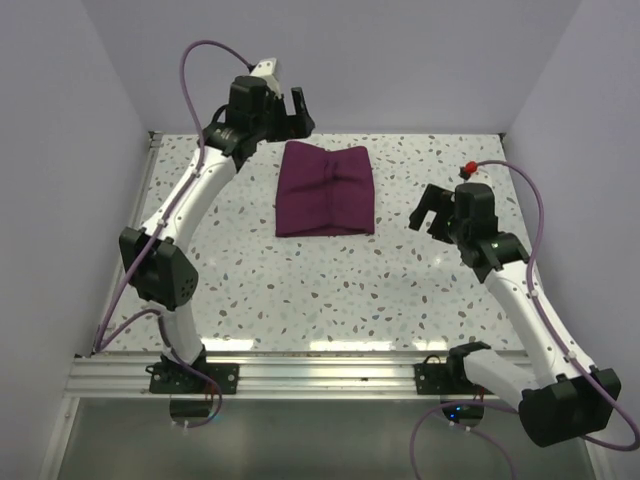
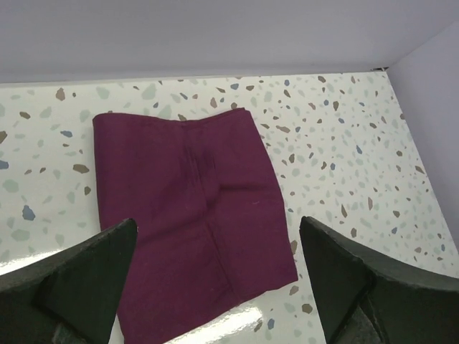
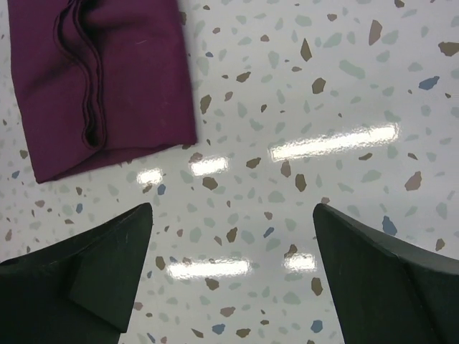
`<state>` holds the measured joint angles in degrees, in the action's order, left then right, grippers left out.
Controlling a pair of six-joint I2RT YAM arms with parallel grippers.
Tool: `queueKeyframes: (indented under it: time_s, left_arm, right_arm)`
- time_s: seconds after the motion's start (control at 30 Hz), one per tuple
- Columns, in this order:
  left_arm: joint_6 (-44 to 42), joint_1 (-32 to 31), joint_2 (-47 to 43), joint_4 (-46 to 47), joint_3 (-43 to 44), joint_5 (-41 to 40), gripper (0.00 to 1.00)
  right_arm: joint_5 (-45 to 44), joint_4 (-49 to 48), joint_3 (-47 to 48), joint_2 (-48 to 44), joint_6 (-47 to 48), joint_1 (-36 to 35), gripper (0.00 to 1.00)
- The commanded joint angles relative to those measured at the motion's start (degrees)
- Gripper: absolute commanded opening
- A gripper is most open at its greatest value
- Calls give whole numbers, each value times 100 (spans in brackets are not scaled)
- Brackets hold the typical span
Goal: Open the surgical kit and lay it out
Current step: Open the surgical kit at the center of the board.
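Note:
The surgical kit is a folded dark purple cloth wrap lying flat at the far middle of the speckled table. It also shows in the left wrist view and at the top left of the right wrist view. The steel tray and the silver tools are hidden. My left gripper is open and empty, raised behind the wrap's far left corner, with its jaws spread wide. My right gripper is open and empty, hovering over bare table to the right of the wrap.
White walls stand close on the left, back and right of the table. A metal rail runs along the near edge, where both arm bases are bolted. Purple cables loop over each arm.

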<state>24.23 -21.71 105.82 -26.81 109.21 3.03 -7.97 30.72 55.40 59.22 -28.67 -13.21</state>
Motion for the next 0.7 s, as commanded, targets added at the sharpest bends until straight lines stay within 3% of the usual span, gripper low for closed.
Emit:
queueKeyframes:
  time_s: [0.0,0.07,0.1,0.13,0.17,0.2,0.27,0.3,0.4,0.53,0.67]
  left_arm:
    - [494,1,-227,145,560,372,100]
    - [452,9,-1007,1067,-351,890,100]
    - [469,1,-1367,1925,-2070,1206,100]
    - [704,9,-1806,3395,-2705,1261,100]
    - [915,1,-1758,3166,-2886,827,100]
    - [769,-78,-1558,2016,-2453,352,100]
    - [330,-297,-627,797,-1661,-448,90]
    - [-81,-568,-337,78,-1092,-1253,90]
    - [-611,-1026,578,-577,-308,-2171,88]
    - [-621,-1405,1772,-1403,907,-2638,81]
    - [-577,-1660,2232,-1714,1270,-2965,75]
  right_arm:
    - [-29,-4,-19,-130,476,-93,98]
    - [-47,-250,-369,-392,345,-138,99]
    - [-30,-268,-441,-490,222,-138,98]
    - [31,-251,-512,-577,99,-138,99]
    - [102,-233,-608,-709,-93,-138,98]
    - [207,-216,-618,-780,-113,-138,98]
    - [261,-102,-600,-920,-104,-164,98]
    - [217,-66,-600,-1086,-52,-164,98]
    - [-108,-40,-688,-1342,71,-164,99]
    - [-389,424,-583,-1317,194,-164,98]
    - [-293,724,-460,-1264,379,-155,98]
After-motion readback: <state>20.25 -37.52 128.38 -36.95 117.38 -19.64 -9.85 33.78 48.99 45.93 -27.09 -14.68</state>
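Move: The purple surgical kit lies folded on the board, its middle some 9 cm ahead of the left hand, about 7 cm to its right and roughly 30 cm below. Its near edge is some 4 cm back from that hand, again about 7 cm to the right and 31 cm down. From the right hand the kit's middle lies about 27 cm ahead, 20 cm to the left and 20 cm below. Back about 5 cm with a small lift, then forward again, the left hand next sweeps down and right over the kit, ending some 18 cm lower than it began. It rolls left side up and tips its fingers down, some 30 degrees in all, while they close partway from wide open, not yet touching the cloth. The right hand eases back about 4 cm, fingers open. ##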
